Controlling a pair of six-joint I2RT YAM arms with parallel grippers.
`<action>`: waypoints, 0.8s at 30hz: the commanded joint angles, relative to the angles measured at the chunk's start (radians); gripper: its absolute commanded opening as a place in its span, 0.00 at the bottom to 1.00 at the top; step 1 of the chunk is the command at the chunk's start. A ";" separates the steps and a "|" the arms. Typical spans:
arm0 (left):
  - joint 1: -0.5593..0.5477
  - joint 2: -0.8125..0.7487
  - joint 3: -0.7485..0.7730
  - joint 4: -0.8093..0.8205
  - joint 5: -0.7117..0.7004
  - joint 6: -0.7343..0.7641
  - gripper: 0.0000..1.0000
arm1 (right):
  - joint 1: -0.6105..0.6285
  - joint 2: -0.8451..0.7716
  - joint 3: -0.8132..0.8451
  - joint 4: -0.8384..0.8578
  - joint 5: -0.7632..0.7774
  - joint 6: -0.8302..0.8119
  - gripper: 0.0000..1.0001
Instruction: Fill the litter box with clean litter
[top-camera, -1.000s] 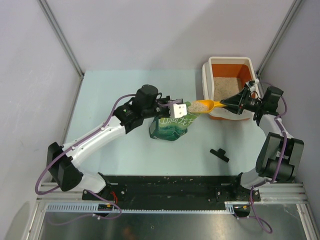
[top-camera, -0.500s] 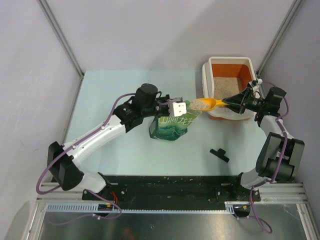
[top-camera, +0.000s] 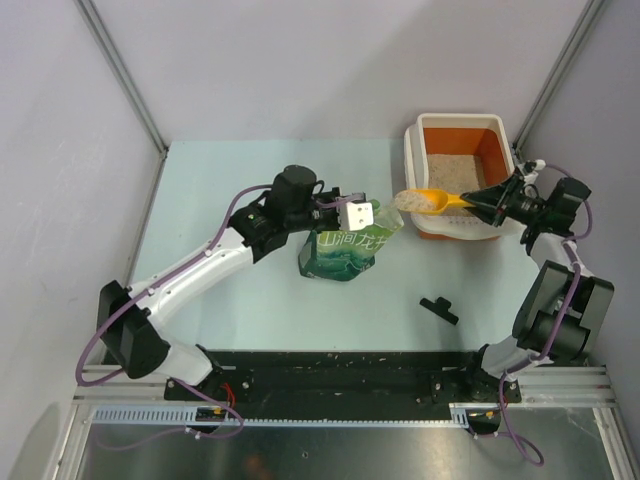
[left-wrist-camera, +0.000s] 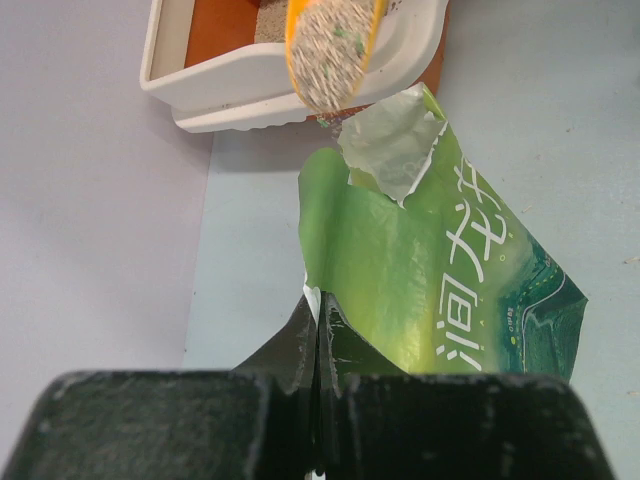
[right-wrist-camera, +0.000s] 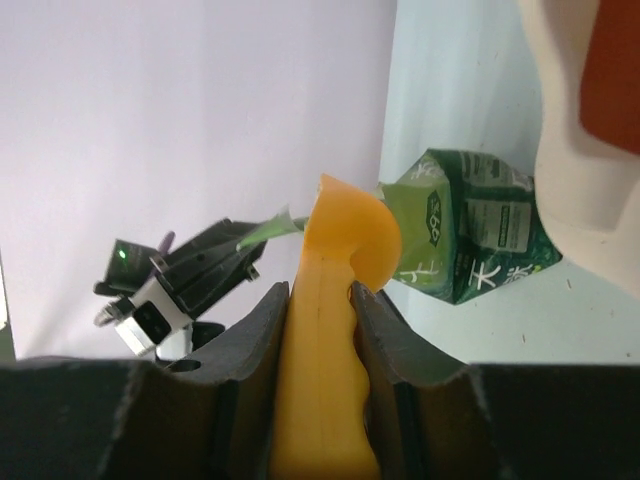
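The litter box (top-camera: 411, 150), orange inside with a wide white rim, stands at the table's far right and holds clean litter (top-camera: 450, 168). My right gripper (top-camera: 484, 203) is shut on the handle of a yellow-orange scoop (top-camera: 434, 200). The scoop's bowl, heaped with pale litter (top-camera: 409, 199), hangs at the box's left rim, just past the bag's mouth. In the right wrist view the handle (right-wrist-camera: 322, 340) sits tight between both fingers. My left gripper (top-camera: 371, 214) is shut on the torn top edge of the green bag (top-camera: 343, 256), holding it upright and open. The left wrist view shows the bag (left-wrist-camera: 430, 270), the loaded scoop (left-wrist-camera: 330, 40) and the box rim (left-wrist-camera: 250, 75).
A small black piece (top-camera: 438, 308) lies on the table in front of the box, near the right arm. Grey walls and metal posts close in the table at the back and on both sides.
My right gripper has drawn back to the right, carrying the loaded scoop from above the bag's mouth to the box's left rim. The left arm and bag have stayed put.
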 joint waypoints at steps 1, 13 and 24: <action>0.001 0.010 0.054 0.048 0.034 0.019 0.00 | -0.071 0.038 0.006 0.289 -0.002 0.210 0.00; 0.001 0.014 0.054 0.050 0.023 0.024 0.00 | -0.246 0.132 0.026 0.418 0.159 0.218 0.00; -0.001 -0.003 0.044 0.045 0.010 0.032 0.00 | -0.271 0.063 0.087 0.097 0.478 -0.134 0.00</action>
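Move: The right hand grips the loaded yellow scoop by its handle, with the bowl about 15 cm to its left and 4 cm farther out. The middle of the litter box, where the litter is to go, lies some 20 cm ahead, 2 cm left and 18 cm below; the litter bag is roughly 33 cm left, level with the hand and 13 cm below. From the left hand, the box is about 24 cm ahead, 38 cm right and 21 cm down. The right arm swings the loaded scoop away from the bag in one steady sweep, about 14 cm to the right and some 6 cm forward, sinking only about 2 cm, so that the hand ends by the box's right side with the bowl over the litter. On the way the wrist turns some 30 degrees clockwise, bringing the scoop to point more forward, while the fingers keep their hold on the handle and the bowl stays nearly level. ##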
